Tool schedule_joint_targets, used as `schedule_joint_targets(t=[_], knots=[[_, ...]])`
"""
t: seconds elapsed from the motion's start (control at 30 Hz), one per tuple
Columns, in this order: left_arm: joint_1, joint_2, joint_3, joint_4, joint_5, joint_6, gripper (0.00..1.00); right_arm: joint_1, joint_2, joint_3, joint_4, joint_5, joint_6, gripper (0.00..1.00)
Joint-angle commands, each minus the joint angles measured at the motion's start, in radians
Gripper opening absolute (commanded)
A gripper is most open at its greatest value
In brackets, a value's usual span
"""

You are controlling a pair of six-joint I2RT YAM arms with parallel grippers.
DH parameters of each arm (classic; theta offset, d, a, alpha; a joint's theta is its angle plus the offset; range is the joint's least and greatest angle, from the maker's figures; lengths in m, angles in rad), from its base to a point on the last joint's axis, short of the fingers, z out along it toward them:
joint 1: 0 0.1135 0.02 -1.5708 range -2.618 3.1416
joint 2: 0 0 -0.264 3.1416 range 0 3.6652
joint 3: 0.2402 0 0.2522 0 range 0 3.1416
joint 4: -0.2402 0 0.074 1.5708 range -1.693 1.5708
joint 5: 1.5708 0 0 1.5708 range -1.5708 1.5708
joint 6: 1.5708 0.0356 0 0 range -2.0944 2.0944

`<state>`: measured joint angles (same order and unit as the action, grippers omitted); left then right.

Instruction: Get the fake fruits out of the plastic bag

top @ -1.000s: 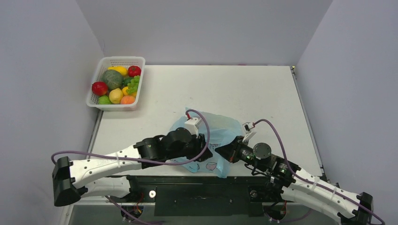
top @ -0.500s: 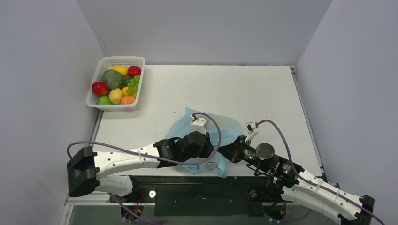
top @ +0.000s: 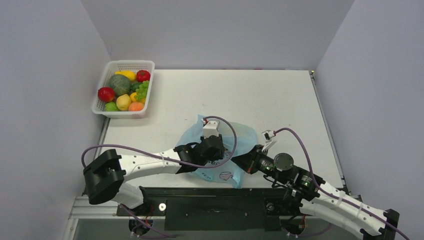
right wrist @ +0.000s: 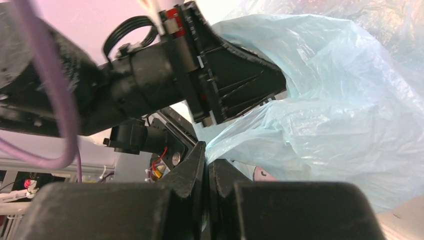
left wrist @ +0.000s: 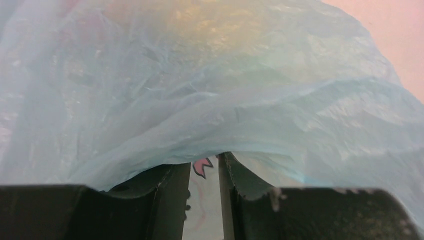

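Note:
The light-blue plastic bag [top: 245,134] lies crumpled at the table's near edge. My left gripper [top: 223,156] is pushed in among its folds. In the left wrist view that gripper [left wrist: 205,156] has its jaws a narrow gap apart, with a fold of the bag [left wrist: 250,100] draped over the tips and pink print showing between them. A yellowish fake fruit [left wrist: 200,20] shows blurred through the film beyond. My right gripper [top: 239,161] is shut on the bag's near edge; in the right wrist view, film [right wrist: 340,125] comes out at its closed tips [right wrist: 206,152].
A white lattice basket [top: 107,69] with several coloured fruits stands at the far left corner. Purple cables loop above both wrists. The left gripper's black body [right wrist: 225,75] crosses close in front of the right wrist camera.
My left arm has moved forward and down and its gripper has gone deeper into the bag. The right gripper kept its hold and shifted slightly.

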<state>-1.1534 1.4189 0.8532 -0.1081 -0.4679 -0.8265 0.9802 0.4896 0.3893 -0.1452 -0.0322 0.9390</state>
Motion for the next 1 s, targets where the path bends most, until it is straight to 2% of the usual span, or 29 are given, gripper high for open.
schedule_joint_targets(t=[0.0, 0.1, 0.27, 0.43, 0.6, 0.73, 0.97], knots=[[0.027, 0.048, 0.042, 0.085, -0.078, 0.044, 0.25, -0.009, -0.013, 0.044, 0.016, 0.022, 0.007, 0.00], [0.045, 0.094, 0.085, 0.081, -0.101, 0.061, 0.31, -0.008, -0.013, 0.043, 0.013, 0.021, 0.004, 0.00], [0.062, 0.157, 0.148, 0.066, -0.168, 0.067, 0.53, -0.011, -0.019, 0.044, 0.001, 0.023, -0.002, 0.00], [0.082, 0.223, 0.196, 0.048, -0.186, 0.064, 0.66, -0.014, -0.027, 0.037, 0.000, 0.020, -0.002, 0.00], [0.096, 0.314, 0.257, 0.019, -0.173, 0.055, 0.71, -0.018, -0.046, 0.025, -0.002, 0.020, -0.006, 0.00], [0.099, 0.395, 0.323, -0.065, -0.178, 0.044, 0.72, -0.024, -0.062, 0.014, -0.006, 0.017, -0.008, 0.00], [0.120, 0.449, 0.311, 0.004, -0.155, 0.067, 0.73, -0.030, -0.077, -0.003, -0.010, 0.016, -0.006, 0.00]])
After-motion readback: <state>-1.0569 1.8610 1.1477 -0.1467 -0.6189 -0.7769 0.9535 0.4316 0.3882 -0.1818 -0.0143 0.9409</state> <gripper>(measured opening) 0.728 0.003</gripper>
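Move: The fruits lie in the blue bag, seen only dimly through the plastic. The yellow one is roughly 8 cm ahead of the left hand, 4 cm to its right and 7 cm lower; a reddish one sits about 3 cm beyond the yellow one and 5 cm to its left. The right gripper, pinching the bag's rim, is about 8 cm back from the left hand, 2 cm to its right and 6 cm higher. From the right hand, the yellow fruit is some 16 cm ahead, 2 cm right and 13 cm down. With its fingertips still tucked under the upper sheet, the left hand pushes on into the bag towards the fruits, some 8 cm forward first and then sinking to about 6 cm lower, while its fingers spread from a narrow gap to nearly three-quarters open and the hand turns about 10 degrees counter-clockwise with its left side rising. The right hand keeps its shut grip on the rim nearly in place, drifting only about a centimetre to the right. ##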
